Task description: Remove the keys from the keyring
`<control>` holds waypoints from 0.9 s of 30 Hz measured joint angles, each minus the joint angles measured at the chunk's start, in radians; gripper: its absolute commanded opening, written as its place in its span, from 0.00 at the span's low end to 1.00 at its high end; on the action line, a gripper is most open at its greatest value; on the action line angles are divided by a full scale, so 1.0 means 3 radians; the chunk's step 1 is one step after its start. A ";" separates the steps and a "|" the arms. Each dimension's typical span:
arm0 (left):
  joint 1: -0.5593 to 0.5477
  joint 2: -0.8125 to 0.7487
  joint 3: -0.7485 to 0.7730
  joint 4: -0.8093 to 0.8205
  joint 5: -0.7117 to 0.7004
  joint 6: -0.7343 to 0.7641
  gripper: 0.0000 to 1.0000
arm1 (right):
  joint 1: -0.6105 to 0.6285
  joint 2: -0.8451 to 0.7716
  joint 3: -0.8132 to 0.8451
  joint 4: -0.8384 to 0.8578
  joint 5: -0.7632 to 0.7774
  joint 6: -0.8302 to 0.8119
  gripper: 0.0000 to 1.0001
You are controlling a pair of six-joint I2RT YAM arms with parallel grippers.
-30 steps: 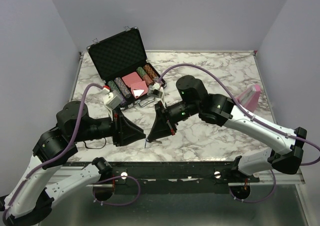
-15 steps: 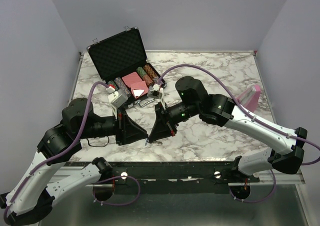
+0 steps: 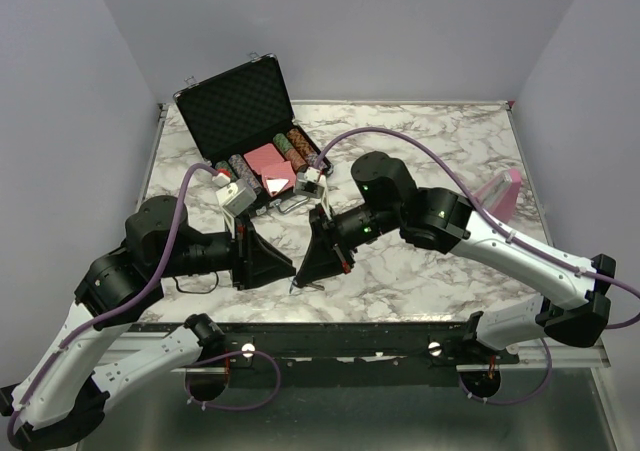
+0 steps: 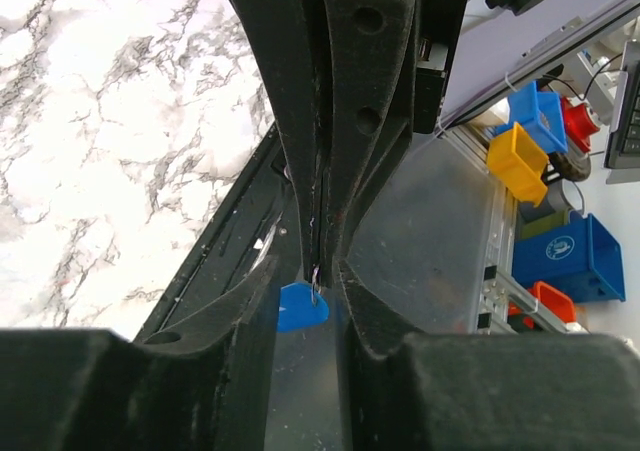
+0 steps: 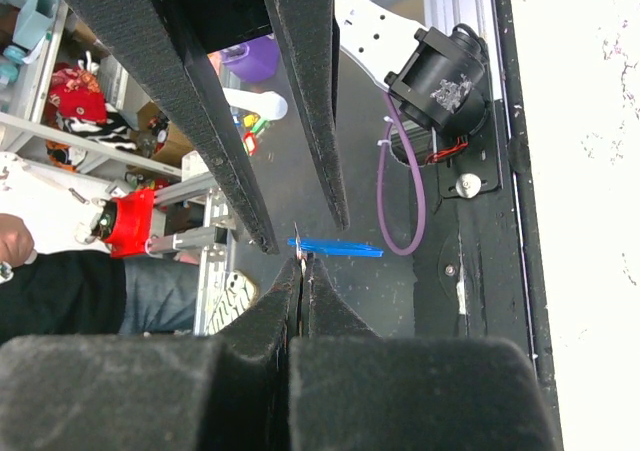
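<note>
The keys [image 3: 311,285] hang as a tiny silvery bunch just over the table's front edge, between the two gripper tips. My right gripper [image 5: 302,262] is shut on the thin metal keyring [image 4: 316,271], and the bright blue piece [image 5: 340,248] sticks out just past its tips. In the left wrist view the blue piece [image 4: 300,307] dangles below those shut fingers [image 4: 350,161]. My left gripper [image 4: 308,276] is open, one finger [image 4: 235,351] on each side of the blue piece and not closed on it. From above, the left gripper [image 3: 291,270] and the right gripper [image 3: 300,277] meet tip to tip.
An open black case [image 3: 240,106] with poker chips and pink cards stands at the back left of the marble table [image 3: 420,141]. A pink object [image 3: 503,193] lies at the right edge. Below the front edge run the frame rail and purple cables [image 5: 400,201].
My left arm has shifted slightly to the right, and its fingers still straddle the blue piece. The right gripper has stayed shut in place.
</note>
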 measured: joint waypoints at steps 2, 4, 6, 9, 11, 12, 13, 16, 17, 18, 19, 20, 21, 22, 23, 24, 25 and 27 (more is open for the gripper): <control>0.0000 0.0000 0.0000 0.0000 0.0000 -0.0001 0.24 | 0.0003 0.0000 0.0000 0.0000 0.0005 -0.0001 0.01; 0.0000 0.0000 0.0000 0.0000 0.0000 0.0001 0.19 | 0.0003 0.0000 0.0000 0.0001 0.0019 -0.0001 0.01; 0.0000 0.0000 0.0000 0.0000 0.0001 0.0000 0.18 | 0.0004 0.0000 0.0000 0.0001 0.0042 -0.0001 0.01; 0.0000 0.0000 0.0000 0.0000 0.0004 0.0000 0.18 | 0.0005 0.0000 0.0000 0.0004 0.0083 0.0000 0.01; 0.0000 0.0000 0.0000 0.0000 0.0008 -0.0001 0.18 | 0.0006 0.0000 0.0000 0.0005 0.0089 0.0000 0.01; 0.0000 0.0000 0.0000 0.0000 0.0011 -0.0001 0.18 | 0.0006 -0.0001 0.0000 0.0005 0.0095 0.0000 0.01; 0.0000 0.0000 0.0000 0.0000 0.0013 -0.0001 0.18 | 0.0006 -0.0001 0.0000 0.0005 0.0097 0.0000 0.01; 0.0000 0.0000 0.0000 -0.0001 0.0015 -0.0001 0.18 | 0.0006 -0.0008 0.0000 0.0005 0.0103 0.0000 0.01; 0.0000 0.0000 0.0000 -0.0001 0.0015 -0.0001 0.18 | 0.0008 -0.0014 0.0000 0.0005 0.0108 0.0000 0.01; 0.0000 0.0000 0.0000 -0.0001 0.0015 -0.0001 0.18 | 0.0008 -0.0025 0.0000 0.0005 0.0111 0.0000 0.01; 0.0000 0.0000 0.0000 -0.0001 0.0015 -0.0001 0.17 | 0.0008 -0.0036 0.0000 0.0006 0.0114 0.0001 0.01; 0.0000 0.0000 0.0000 -0.0001 0.0015 -0.0001 0.17 | 0.0008 -0.0047 0.0000 0.0008 0.0118 0.0001 0.01; 0.0000 0.0000 0.0000 -0.0001 0.0017 -0.0001 0.15 | 0.0008 -0.0058 0.0000 0.0008 0.0123 0.0001 0.01; 0.0000 0.0000 0.0000 -0.0001 0.0019 -0.0001 0.13 | 0.0008 -0.0069 0.0000 0.0008 0.0132 0.0001 0.01; 0.0000 0.0000 0.0000 -0.0001 0.0022 -0.0003 0.12 | 0.0008 -0.0076 0.0000 0.0008 0.0137 0.0001 0.01; 0.0000 0.0000 0.0000 0.0000 0.0028 -0.0004 0.11 | 0.0008 -0.0083 0.0000 0.0008 0.0144 0.0001 0.01; 0.0000 0.0000 0.0000 0.0000 0.0032 -0.0010 0.10 | 0.0008 -0.0086 0.0000 0.0008 0.0148 0.0003 0.01; 0.0000 -0.0001 0.0000 0.0003 0.0042 -0.0018 0.08 | 0.0008 -0.0088 0.0000 0.0010 0.0149 0.0003 0.01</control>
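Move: The left hand, half open, is already at the ring held in the right fingertips: the ring sits about 1 cm to its right, 1 cm back and 1 cm below. The blue tag hangs some 3 cm below the left hand, level fore and aft and about 1 cm to its right; a key sticks out some 4 cm to its right, 1 cm back and 2 cm below. From the right hand, the ring lies about 1 cm left, level fore and aft and in height. Staying in place and pointing to the right, the left hand closes its fingers from about a third open to nearly shut, at the ring beside the blue tag, and seems to pinch it. Opposite, the right hand keeps its shut grip on the ring, easing about half a centimetre forward, then rising barely 1 cm, hardly turning. ##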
